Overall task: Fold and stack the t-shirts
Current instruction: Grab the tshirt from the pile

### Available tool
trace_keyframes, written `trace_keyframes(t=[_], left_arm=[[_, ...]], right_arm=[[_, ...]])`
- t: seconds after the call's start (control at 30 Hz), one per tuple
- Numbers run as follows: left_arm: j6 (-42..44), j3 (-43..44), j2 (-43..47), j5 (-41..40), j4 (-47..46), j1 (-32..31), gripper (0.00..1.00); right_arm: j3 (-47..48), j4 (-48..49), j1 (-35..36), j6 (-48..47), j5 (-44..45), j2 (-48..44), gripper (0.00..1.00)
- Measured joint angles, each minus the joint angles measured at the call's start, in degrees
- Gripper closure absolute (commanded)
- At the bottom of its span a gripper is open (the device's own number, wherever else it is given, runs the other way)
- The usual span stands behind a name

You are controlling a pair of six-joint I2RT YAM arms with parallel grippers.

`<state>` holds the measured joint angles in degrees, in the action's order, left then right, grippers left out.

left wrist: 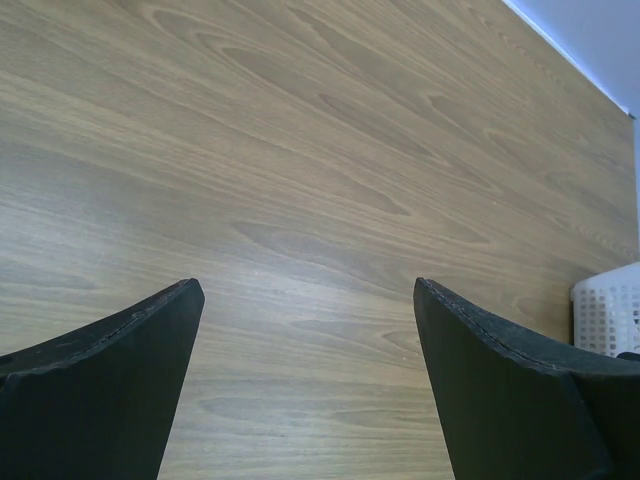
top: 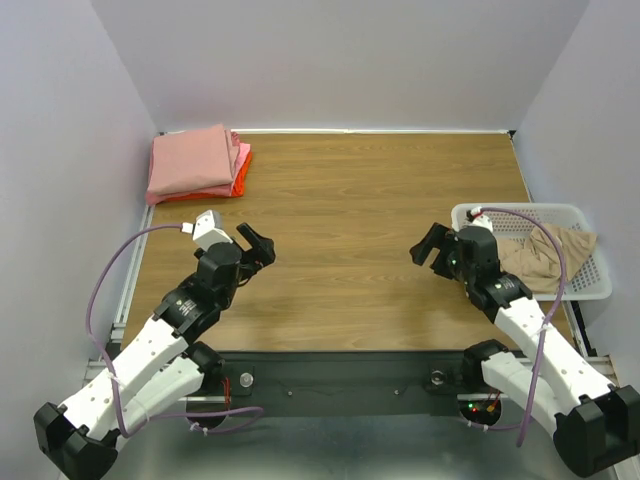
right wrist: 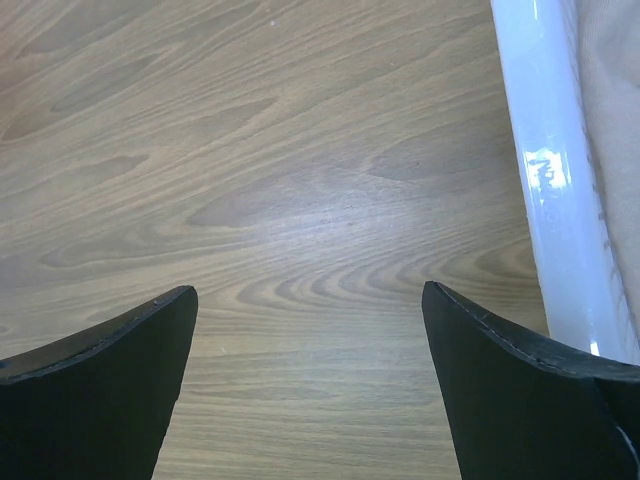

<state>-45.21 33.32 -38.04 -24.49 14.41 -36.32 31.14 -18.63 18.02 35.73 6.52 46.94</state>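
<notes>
A folded stack of t-shirts lies in the far left corner of the table: a salmon-pink t-shirt [top: 192, 160] on top, with the orange-red edge [top: 241, 178] of another showing beneath it. A crumpled tan t-shirt [top: 545, 258] lies in the white mesh basket [top: 520, 212] at the right. My left gripper [top: 258, 245] [left wrist: 305, 285] hovers open over bare wood, well in front of the stack. At the basket's left side my right gripper [top: 430, 248] [right wrist: 309, 289] also stands open, holding nothing. In the right wrist view the tan cloth [right wrist: 615, 90] shows past the basket rim [right wrist: 550, 180].
The wooden table [top: 340, 200] is enclosed by pale walls at the left, back and right. The basket's corner [left wrist: 610, 310] shows at the right edge of the left wrist view. Both arm bases sit at the near edge.
</notes>
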Motion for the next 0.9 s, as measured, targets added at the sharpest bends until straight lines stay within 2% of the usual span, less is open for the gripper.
trace_keyframes(t=[0.27, 0.43, 0.53, 0.6, 0.67, 0.7, 0.83, 0.9], left_arm=[[0.48, 0.0, 0.57, 0.04, -1.33, 0.0, 0.01], [1.05, 0.0, -0.44, 0.33, -1.33, 0.0, 0.02], [1.18, 0.02, -0.9, 0.26, -1.2, 0.0, 0.01], [1.11, 0.07, -1.03, 0.2, -0.74, 0.0, 0.02], [1.05, 0.07, -1.09, 0.2, -0.31, 0.0, 0.02], [1.01, 0.07, -1.09, 0.17, -0.13, 0.0, 0.02], [1.05, 0.07, -1.07, 0.07, 0.0, 0.0, 0.02], [1.2, 0.07, -1.09, 0.02, 0.0, 0.0, 0.02]], right_arm=[[5.27, -0.13, 0.0, -1.03, 3.04, 0.42, 0.0], [10.84, 0.17, 0.0, -1.18, 12.85, 3.67, 0.0], [15.26, 0.22, -0.83, -0.92, 20.61, 9.92, 0.0], [18.23, -0.35, -5.2, -0.13, 21.59, 14.82, 0.0], [20.13, -0.37, -12.35, 0.55, 19.61, 18.88, 0.0], [20.74, -0.42, -18.1, 1.14, 18.53, 21.33, 0.0], [20.26, -2.54, -32.11, 2.45, 18.1, 25.81, 0.0], [19.96, -3.28, -35.95, 2.69, 17.9, 26.8, 0.0]])
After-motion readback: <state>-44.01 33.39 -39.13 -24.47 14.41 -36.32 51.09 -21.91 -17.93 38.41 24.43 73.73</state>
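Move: The beige t-shirt pile in the basket lies about 28 cm to the right of the right hand, level with it front to back and roughly 9 cm lower. The basket's left rim is some 9 cm to the right, level front to back; its far rim is about 10 cm ahead and 27 cm right, both a few centimetres below the hand. From the left hand the pile is around 74 cm right, about level front to back and some 17 cm down. Towards the t-shirt pile in the basket, the right hand lifts about 7 cm while reaching forward, then sweeps quickly right over the basket's left rim, sinking to near its starting height and drawing back slightly at the end. It travels some 24 cm right in all; the wrist turns about 50 degrees clockwise, fingers wide open and touching nothing visible. ##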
